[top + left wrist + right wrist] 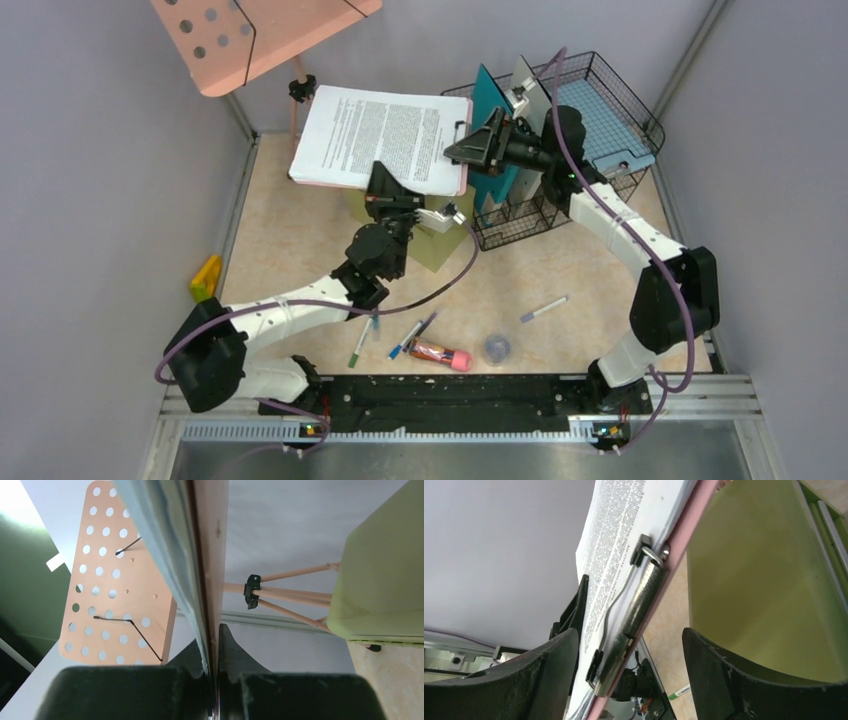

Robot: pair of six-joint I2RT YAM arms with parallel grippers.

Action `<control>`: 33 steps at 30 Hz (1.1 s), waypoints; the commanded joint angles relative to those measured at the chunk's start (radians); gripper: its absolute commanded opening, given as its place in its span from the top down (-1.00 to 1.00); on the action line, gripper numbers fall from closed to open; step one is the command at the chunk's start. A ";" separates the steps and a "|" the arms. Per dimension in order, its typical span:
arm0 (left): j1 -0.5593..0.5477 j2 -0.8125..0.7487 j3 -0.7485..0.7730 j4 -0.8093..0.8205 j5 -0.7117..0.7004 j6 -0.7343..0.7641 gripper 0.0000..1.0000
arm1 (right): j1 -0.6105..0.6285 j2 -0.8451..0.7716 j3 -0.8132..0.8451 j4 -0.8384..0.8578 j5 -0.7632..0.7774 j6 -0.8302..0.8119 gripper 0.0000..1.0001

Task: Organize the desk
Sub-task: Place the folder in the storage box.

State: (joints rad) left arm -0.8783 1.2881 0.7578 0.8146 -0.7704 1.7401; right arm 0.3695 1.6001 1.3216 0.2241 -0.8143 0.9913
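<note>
A pink clipboard carrying a printed sheet hangs tilted above the back of the beige desk. My left gripper is shut on its near edge; in the left wrist view both fingers pinch the board and the paper. At the board's right end my right gripper stands open. In the right wrist view the metal clip and the board's pink edge lie between the two wide-apart fingers of that gripper, with a gap on each side.
An olive-green drawer box sits under the clipboard. A black wire basket with a teal folder stands back right. Pens, a green marker, a pink tube, a small round cap and another pen lie near the front. A yellow object lies left.
</note>
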 commanded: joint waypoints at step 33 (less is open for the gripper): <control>-0.040 -0.020 0.036 0.153 -0.051 -0.108 -0.94 | -0.261 -0.176 -0.066 0.467 -0.010 0.373 1.00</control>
State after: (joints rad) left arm -0.9180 1.3113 0.7471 0.8967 -0.8062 1.6661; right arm 0.1745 1.5280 1.2095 0.4961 -0.8265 1.2552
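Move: My left hand holds the clipboard folder by its near edge. The folder's metal clip lies about 7 cm ahead and 11 cm to the right of that hand, at the same height. It sits between my right hand's open fingers, some 2 cm left of its hand point. From my right hand the wire storage box is about 18 cm right, 8 cm ahead and 24 cm below. The teal folder stands roughly 6 cm right and 8 cm ahead. The green box lies about 9 cm left, level in reach and some 24 cm down. I pinch the folder's clip end with my right hand. My left hand, sinking about 2.5 cm and drifting slightly right, then opens wide, lets go of the near edge and rises again. Only after that does my right hand carry the folder off, some 7.5 cm right, up a little and slightly forward towards the wire storage box, turning clockwise about 10 degrees as its fingertips tip upward. ##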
